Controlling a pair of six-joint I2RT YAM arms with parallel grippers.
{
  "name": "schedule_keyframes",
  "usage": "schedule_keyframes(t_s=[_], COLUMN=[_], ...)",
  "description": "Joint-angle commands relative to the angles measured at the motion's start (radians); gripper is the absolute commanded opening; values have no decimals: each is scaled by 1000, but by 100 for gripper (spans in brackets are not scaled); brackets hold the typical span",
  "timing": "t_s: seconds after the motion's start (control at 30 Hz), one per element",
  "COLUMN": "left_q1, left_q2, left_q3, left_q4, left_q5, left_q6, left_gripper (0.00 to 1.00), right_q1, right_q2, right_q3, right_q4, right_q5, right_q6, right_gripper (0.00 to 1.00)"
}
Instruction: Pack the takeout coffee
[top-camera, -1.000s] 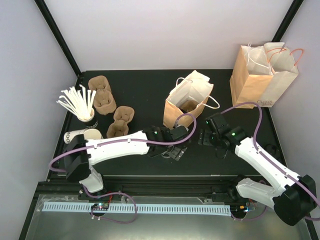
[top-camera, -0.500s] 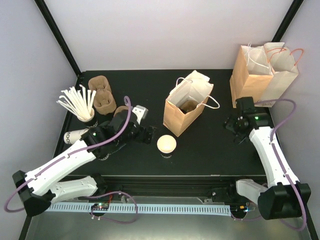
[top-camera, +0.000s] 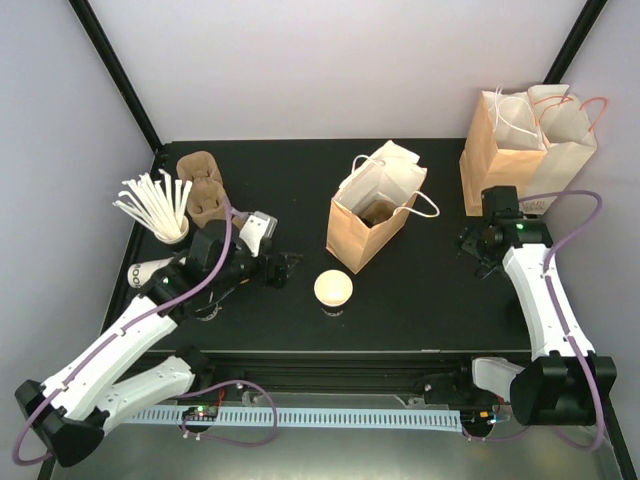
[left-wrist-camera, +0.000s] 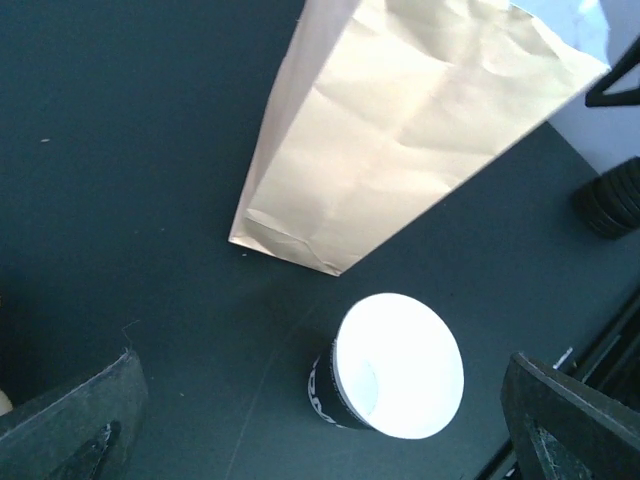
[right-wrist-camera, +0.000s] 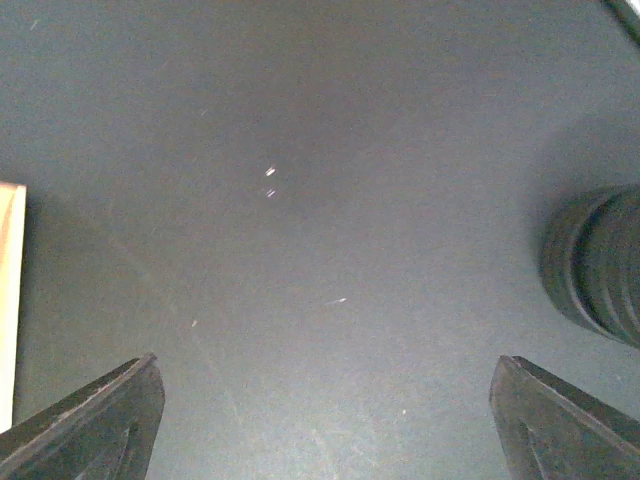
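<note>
The takeout coffee, a lidless white paper cup with a black printed band, stands upright in front of the open brown paper bag. In the left wrist view the same cup stands ahead of the bag. My left gripper is open to the left of the cup, apart from it, and its fingers hold nothing. My right gripper hangs open over bare table at the right, with its fingers spread wide and empty.
Two more paper bags stand at the back right. Brown pulp carriers, a cup of white stirrers and a cup lying on its side crowd the left. A black ribbed round stack sits near the right gripper.
My left arm swung back to the left, leaving the lidless cup standing in front of the bag. My right arm drew away to the right, toward the far bags.
</note>
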Motion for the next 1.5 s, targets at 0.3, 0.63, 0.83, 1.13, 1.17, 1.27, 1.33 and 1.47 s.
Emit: schedule_keyframes(t_s=[0.3,0.63,0.83,1.13,1.17,1.27,1.33,1.47], left_q1=[7,6,7,7,7,7,6,7], left_q2=[-90,-30,-10,7,3,-3,-3,2], left_q3=[-61,-12,15,4,1,-9,-10,-5], left_q4=[127,94,71,66,67,71,71,71], left_q5=[87,101,94,113,111,102,102,104], left_q6=[42,38,55,28,30,37,41,47], left_gripper=[99,99,99,99,99,99,99,99], right_q1=[-318,-412,-450,-531,-544,-594,-620,-643], right_q2=[-10,4,43,112,113,120,135,158], right_q3=[8,-46,-61,-99,-106,-131,-134,-113], right_q4=[-13,52,79,84,91,122,135,133], right_q5=[113,224,221,172,167,109,71,47], right_q6=[88,209,215,189,184,163,150,140], right_gripper=[73,73,67,55,54,50,48,40])
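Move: Back and to the right of the right hand stands the stack of black lids, about 9 cm back, 17 cm to the right and 13 cm down. The brown bag stands some 20 cm ahead of that hand and 6 cm to its right, with the white bag level with it and about 11 cm farther right. From the left hand the lids lie far off, roughly 62 cm to the right and 5 cm back. Sweeping right and back towards the stack of black lids, the right hand covers about 16 cm sideways and 7 cm back, level at first, then sinking some 6 cm in the second half. It turns about 45 degrees clockwise and its fingers narrow from nearly wide open to under half, ending above the lids without visible contact. ##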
